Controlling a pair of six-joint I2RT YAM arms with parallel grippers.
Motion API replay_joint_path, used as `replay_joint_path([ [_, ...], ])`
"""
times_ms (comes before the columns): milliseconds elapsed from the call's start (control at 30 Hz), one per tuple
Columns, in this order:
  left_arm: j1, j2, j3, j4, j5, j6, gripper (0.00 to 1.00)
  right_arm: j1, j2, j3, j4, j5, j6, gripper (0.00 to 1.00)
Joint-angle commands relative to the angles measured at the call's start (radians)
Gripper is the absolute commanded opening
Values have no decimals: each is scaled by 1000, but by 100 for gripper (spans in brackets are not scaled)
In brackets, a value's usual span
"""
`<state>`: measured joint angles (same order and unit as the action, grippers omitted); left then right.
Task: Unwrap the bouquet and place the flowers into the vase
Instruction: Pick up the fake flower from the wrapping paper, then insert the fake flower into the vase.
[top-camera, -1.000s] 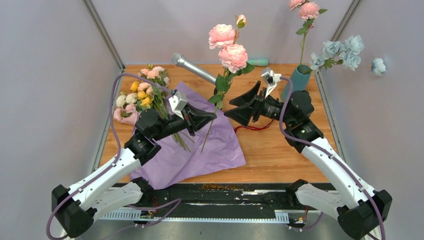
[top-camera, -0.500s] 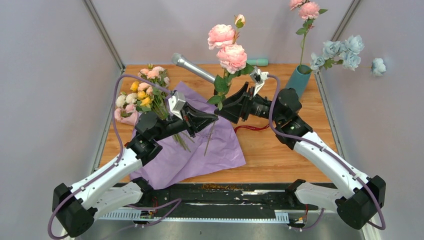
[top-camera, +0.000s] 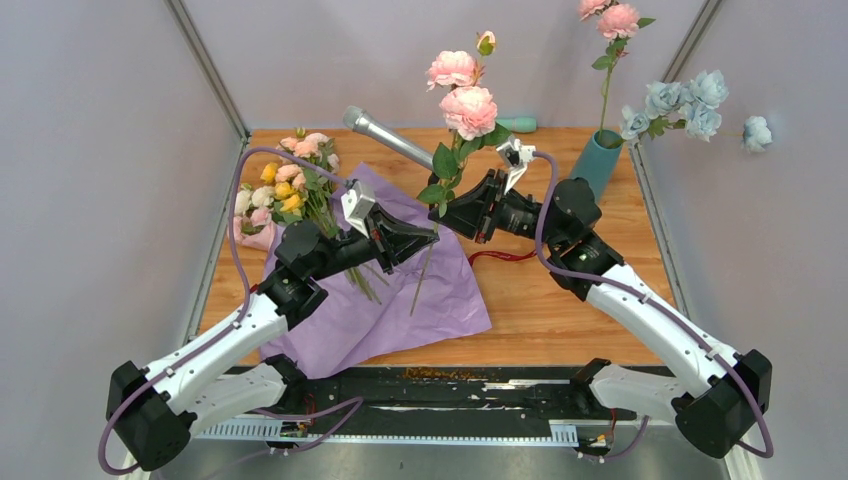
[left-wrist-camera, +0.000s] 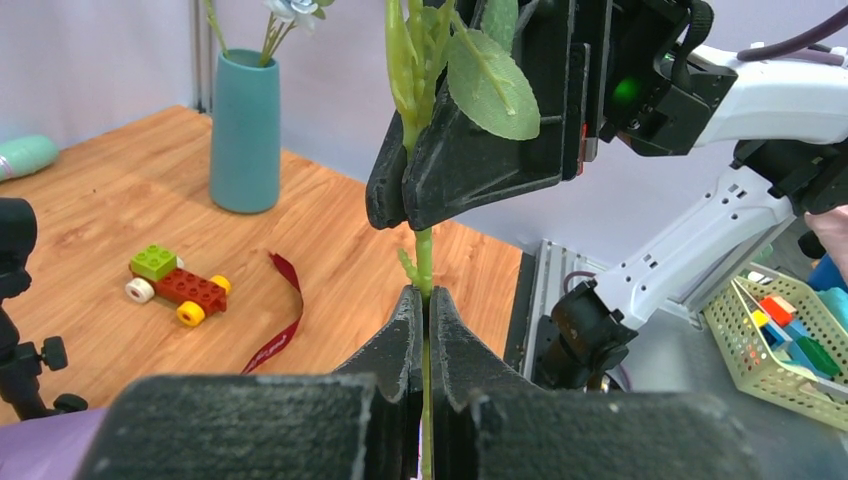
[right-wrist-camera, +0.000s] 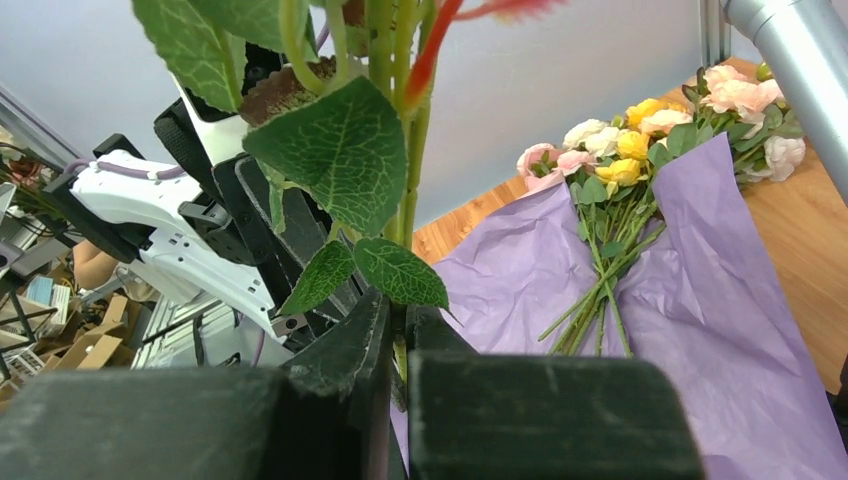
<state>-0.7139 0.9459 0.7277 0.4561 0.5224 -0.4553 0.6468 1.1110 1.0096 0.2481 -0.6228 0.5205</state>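
Note:
A flower stem with two pink roses (top-camera: 468, 108) stands upright over the purple paper wrap (top-camera: 400, 300). My left gripper (top-camera: 432, 233) (left-wrist-camera: 424, 295) is shut on the thin green stem (left-wrist-camera: 424, 262) low down. Just above it my right gripper (top-camera: 442, 205) (right-wrist-camera: 400, 312) is shut on the same stem (right-wrist-camera: 410, 190), under its leaves. The rest of the bouquet (top-camera: 285, 185) (right-wrist-camera: 640, 140) lies at the paper's far left edge. The teal vase (top-camera: 597, 160) (left-wrist-camera: 245, 130) stands at the back right with one pink flower in it. The dark red ribbon (top-camera: 505, 257) (left-wrist-camera: 280, 320) lies loose on the table.
A silver microphone (top-camera: 385, 137) on a stand leans behind the held flower. Pale blue flowers (top-camera: 680, 105) also lean out of the vase. A mint rod (top-camera: 515, 124) lies at the back edge. A toy brick car (left-wrist-camera: 175, 285) sits near the ribbon.
My right gripper has moved left to the stem and shut on it above the left gripper. The roses have shifted slightly right and up. The left gripper has kept its grip.

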Motion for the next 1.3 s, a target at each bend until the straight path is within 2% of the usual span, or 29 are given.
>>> replay_joint_path([
  [0,-4,6,6,37,5,3,0,4,-19,37,16,34,-23,0],
  [67,-4,7,11,21,-9,6,0,4,-26,37,2,46,-38,0],
  [133,-4,7,26,-37,-42,23,10,4,-37,43,-39,69,-67,0],
  [167,-4,7,40,-56,-52,43,27,6,-44,48,-68,88,-88,0],
  [200,-4,6,47,-100,-76,55,37,6,-50,59,-110,114,-127,0],
  [233,-4,4,63,-123,-95,78,59,8,-56,72,-158,151,-161,0],
  [267,-5,0,70,-176,-144,89,77,10,-61,90,-212,195,-194,0],
  [333,-1,-8,103,-255,-238,120,92,14,-72,137,-336,318,-266,0],
  [400,13,-13,133,-328,-312,151,98,15,-86,167,-430,456,-323,0],
  [533,123,-16,161,-397,-369,131,100,2,-90,194,-519,863,-405,0],
  [600,208,-18,160,-400,-371,75,100,-55,-80,189,-518,940,-408,0],
  [667,308,-21,157,-408,-383,43,100,-149,-59,191,-507,916,-369,0],
  [800,408,-26,153,-417,-396,29,100,-316,-22,184,-411,870,-361,0],
  [933,426,-38,195,-488,-443,118,100,-412,27,224,-319,925,-420,0],
  [1067,426,-63,202,-520,-500,150,100,-511,99,297,-258,913,-466,0],
  [1267,427,-59,203,-523,-482,149,100,-566,166,422,-190,914,-545,0],
])
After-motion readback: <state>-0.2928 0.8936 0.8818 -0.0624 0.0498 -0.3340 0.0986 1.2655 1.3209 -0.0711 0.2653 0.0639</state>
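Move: The right hand and the left hand both pinch the pink flower's stem. From the right hand, the vase stands about 30 cm ahead and 34 cm to the right, its middle some 23 cm lower. The toy car lies about 28 cm ahead and 16 cm to the right of that hand, 31 cm below. From the left hand, the bouquet's middle is roughly 26 cm ahead, 25 cm left and 28 cm down; the microphone is 31 cm ahead, 8 cm left and 10 cm below. To the right and forward, the right hand sweeps the held flower towards the vase, some 37 cm, dipping slightly before rising again and turning about 80 degrees clockwise to face forward. The left fingers open wide and release the stem; that hand swings left and forward towards the bouquet, turning some 50 degrees counter-clockwise. ##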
